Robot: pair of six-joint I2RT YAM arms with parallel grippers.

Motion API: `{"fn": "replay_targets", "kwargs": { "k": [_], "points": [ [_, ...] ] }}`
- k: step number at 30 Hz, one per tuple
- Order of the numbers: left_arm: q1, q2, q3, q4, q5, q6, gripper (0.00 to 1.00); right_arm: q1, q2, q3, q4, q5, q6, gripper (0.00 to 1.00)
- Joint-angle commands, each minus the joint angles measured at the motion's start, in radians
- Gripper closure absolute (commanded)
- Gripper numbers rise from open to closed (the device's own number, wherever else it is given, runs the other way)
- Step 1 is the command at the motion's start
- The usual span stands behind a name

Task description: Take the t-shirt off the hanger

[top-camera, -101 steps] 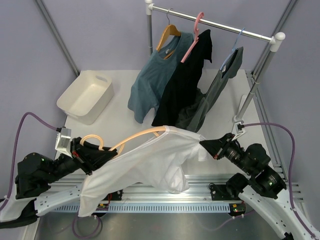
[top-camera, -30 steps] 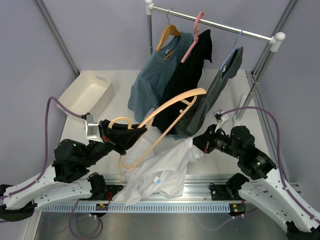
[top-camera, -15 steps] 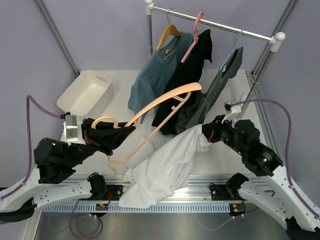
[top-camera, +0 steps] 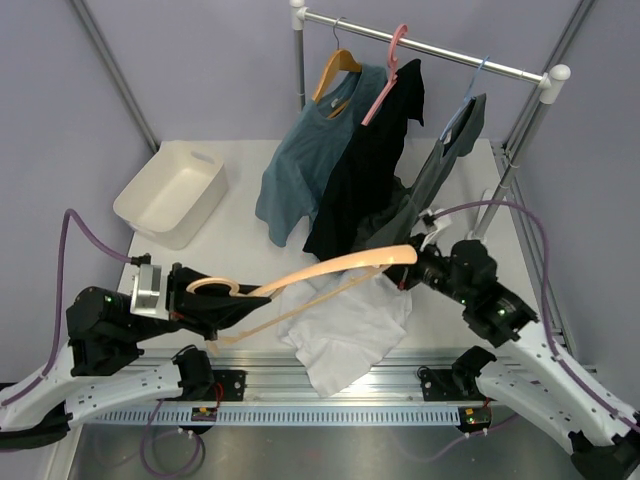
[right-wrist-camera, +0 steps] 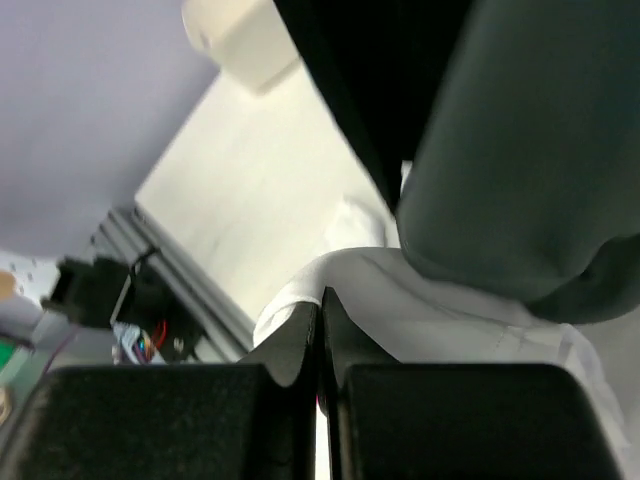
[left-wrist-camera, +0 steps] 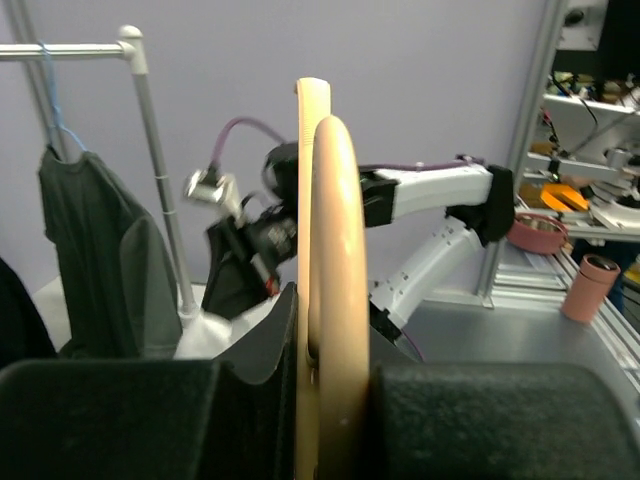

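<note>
The pale peach hanger (top-camera: 330,268) is held almost level above the table, its arms bare, its hook at the left. My left gripper (top-camera: 236,306) is shut on it below the hook; in the left wrist view the hanger (left-wrist-camera: 326,230) stands edge-on between the fingers. The white t-shirt (top-camera: 345,330) lies crumpled on the table under the hanger's right half, one end draping over the front edge. My right gripper (top-camera: 408,278) is shut on the shirt's upper right edge, just under the hanger's right tip. The right wrist view shows the jaws pinching a white fold (right-wrist-camera: 340,280).
A clothes rail (top-camera: 450,52) at the back carries a blue-grey t-shirt (top-camera: 300,170), a black shirt (top-camera: 370,160) and a dark grey shirt (top-camera: 440,175), which hangs close over my right gripper. A white bin (top-camera: 170,192) stands at the back left.
The hanger came down from steeply tilted to nearly level. The t-shirt slid off it and sank onto the table. My right gripper moved slightly left and toward the back with the cloth.
</note>
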Motion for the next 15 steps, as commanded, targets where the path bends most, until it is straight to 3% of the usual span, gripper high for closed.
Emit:
{"fn": "replay_targets", "kwargs": {
  "k": [1, 3, 6, 7, 8, 10, 15],
  "points": [
    [0.000, -0.009, -0.006, -0.003, 0.109, 0.017, 1.00, -0.002, 0.024, -0.165, 0.193, -0.202, 0.039, 1.00],
    [0.001, -0.005, -0.006, -0.023, 0.140, 0.020, 1.00, 0.000, 0.076, -0.217, 0.287, -0.221, 0.050, 0.96],
    [0.001, -0.003, -0.009, -0.048, 0.175, 0.027, 1.00, 0.000, 0.178, -0.255, 0.304, -0.242, 0.030, 0.65],
    [0.000, -0.003, -0.009, -0.057, 0.184, 0.034, 1.00, 0.000, 0.196, -0.231, 0.280, -0.220, 0.019, 0.44],
    [0.000, -0.001, -0.006, -0.075, 0.200, 0.035, 1.00, 0.000, 0.215, -0.212, 0.202, -0.204, 0.011, 0.39],
    [0.000, 0.005, -0.003, -0.109, 0.223, 0.037, 1.00, 0.000, 0.200, -0.166, 0.140, -0.161, -0.002, 0.28],
    [0.000, 0.009, -0.020, -0.169, 0.233, 0.020, 1.00, 0.000, 0.016, -0.001, -0.151, -0.140, -0.047, 0.21]
  ]
}}
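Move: The white t-shirt, pinched at one end in the right gripper, spreads out with its middle some 22 cm below that hand, about 6 cm left and 4 cm back. The empty hanger's middle is roughly 12 cm left, 12 cm back and 18 cm above the right hand; the grey shirt hangs about 12 cm ahead, 2 cm right and 3 cm up. From the left hand, the t-shirt is about 12 cm ahead, 14 cm right and 42 cm down. Drop the right gripper fast, about 14 cm down towards the table, tipping its fingers some 20 degrees further down, and open it wide on the way to let go of the t-shirt; then lift the open fingers about 4 cm. Meanwhile sink the left gripper about 5 cm and draw it back a little, turning slightly clockwise, still pinching the hanger. ##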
